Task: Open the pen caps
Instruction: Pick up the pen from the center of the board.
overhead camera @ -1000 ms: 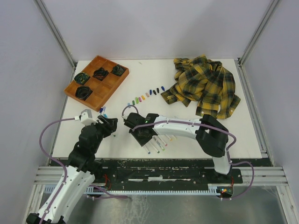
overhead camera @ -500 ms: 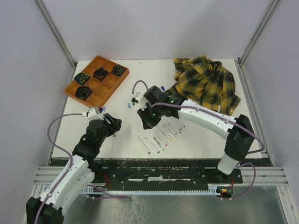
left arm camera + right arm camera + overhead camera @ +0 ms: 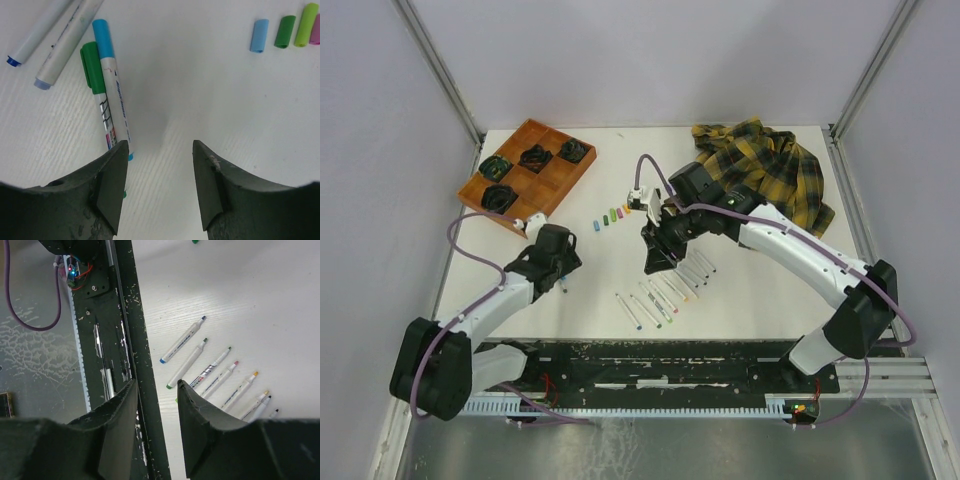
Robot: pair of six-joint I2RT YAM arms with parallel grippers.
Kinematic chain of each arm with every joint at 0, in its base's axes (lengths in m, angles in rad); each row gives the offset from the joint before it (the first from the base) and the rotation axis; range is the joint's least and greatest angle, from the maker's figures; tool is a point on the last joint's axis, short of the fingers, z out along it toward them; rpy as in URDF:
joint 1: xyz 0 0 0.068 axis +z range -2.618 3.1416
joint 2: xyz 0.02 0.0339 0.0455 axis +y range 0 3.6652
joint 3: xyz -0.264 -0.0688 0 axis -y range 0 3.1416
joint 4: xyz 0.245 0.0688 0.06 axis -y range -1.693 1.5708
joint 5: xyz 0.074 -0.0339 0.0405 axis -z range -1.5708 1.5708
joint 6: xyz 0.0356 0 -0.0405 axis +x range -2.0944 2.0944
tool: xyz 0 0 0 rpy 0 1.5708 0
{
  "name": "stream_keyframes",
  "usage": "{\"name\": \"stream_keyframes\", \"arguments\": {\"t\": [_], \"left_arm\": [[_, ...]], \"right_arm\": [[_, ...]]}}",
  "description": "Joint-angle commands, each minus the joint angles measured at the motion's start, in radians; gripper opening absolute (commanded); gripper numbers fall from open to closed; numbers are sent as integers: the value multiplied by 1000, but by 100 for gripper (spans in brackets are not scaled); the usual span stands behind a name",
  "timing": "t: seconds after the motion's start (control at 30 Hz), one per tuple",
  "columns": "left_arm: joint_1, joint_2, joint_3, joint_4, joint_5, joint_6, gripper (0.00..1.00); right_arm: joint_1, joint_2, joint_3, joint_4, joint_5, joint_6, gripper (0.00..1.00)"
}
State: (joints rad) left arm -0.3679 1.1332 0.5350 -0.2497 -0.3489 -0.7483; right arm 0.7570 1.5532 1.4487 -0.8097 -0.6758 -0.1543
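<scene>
Loose pen caps (image 3: 612, 215) lie in a slanted row at mid-table; the left wrist view shows a light blue cap (image 3: 259, 36), a green one (image 3: 286, 31) and a lime one (image 3: 306, 24). Two capped markers, one with a green cap (image 3: 90, 67) and one with a light blue cap (image 3: 102, 37), lie just ahead and left of my left gripper (image 3: 160, 145), which is open and empty low over the table (image 3: 560, 268). My right gripper (image 3: 655, 258) hangs open and empty (image 3: 157, 382) above several uncapped white markers (image 3: 182, 340).
An orange wooden tray (image 3: 545, 195) with dark bundles stands at the back left. A yellow plaid shirt (image 3: 765, 175) is heaped at the back right. Two more markers (image 3: 55, 37) lie at the left. The black base rail (image 3: 125, 340) runs along the near table edge.
The right gripper left the left gripper, swung out to the near end of the cap row, where a light blue cap now lies, then drew back over the uncapped markers, jaws wider. The left arm lowered its gripper toward the table.
</scene>
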Motion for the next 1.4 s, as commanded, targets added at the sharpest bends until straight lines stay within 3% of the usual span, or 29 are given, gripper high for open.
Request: {"name": "stream_keyframes", "arguments": {"t": [0.0,0.73,1.1,1.37], "left_arm": [[4,48,68,-11,-142,38,59],[41,276,156,0,-208,76,45],[49,299,154,19,-164,83,36],[49,306,158,17,-150,87,35]], "right_arm": [[-26,-31,-6,13,-63,-39,45],[-54,-16,-16,20,-112,-30,44],[-60,-11,-16,19,-126,-27,44],[-62,-12,-17,19,-133,-25,45]]}}
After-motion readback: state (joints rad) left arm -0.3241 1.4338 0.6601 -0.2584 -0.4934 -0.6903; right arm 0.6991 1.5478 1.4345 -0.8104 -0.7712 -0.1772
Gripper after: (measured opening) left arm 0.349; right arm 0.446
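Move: The light-blue-capped pen lies on the board about 5 cm ahead of the left hand, 4 cm to its left and 5 cm below. Close along that pen's left side, 2 cm nearer the base, is the green-capped pen; a grey marker lies some 8 cm ahead and 8 cm left of the hand, and a loose blue cap about 14 cm ahead and 6 cm right. From the right hand the light-blue-capped pen is roughly 11 cm ahead, 26 cm left and 20 cm below. The light-blue-capped pen is approached by the left hand, first left and forward just above the board, then down onto the near half of its barrel, ending about 3.5 cm left, 3.5 cm lower and 2 cm forward. The left side of the hand rolls up some 10 degrees and the fingers tip slightly further down, narrowing to roughly half their gap to straddle the barrel, not yet shut. ##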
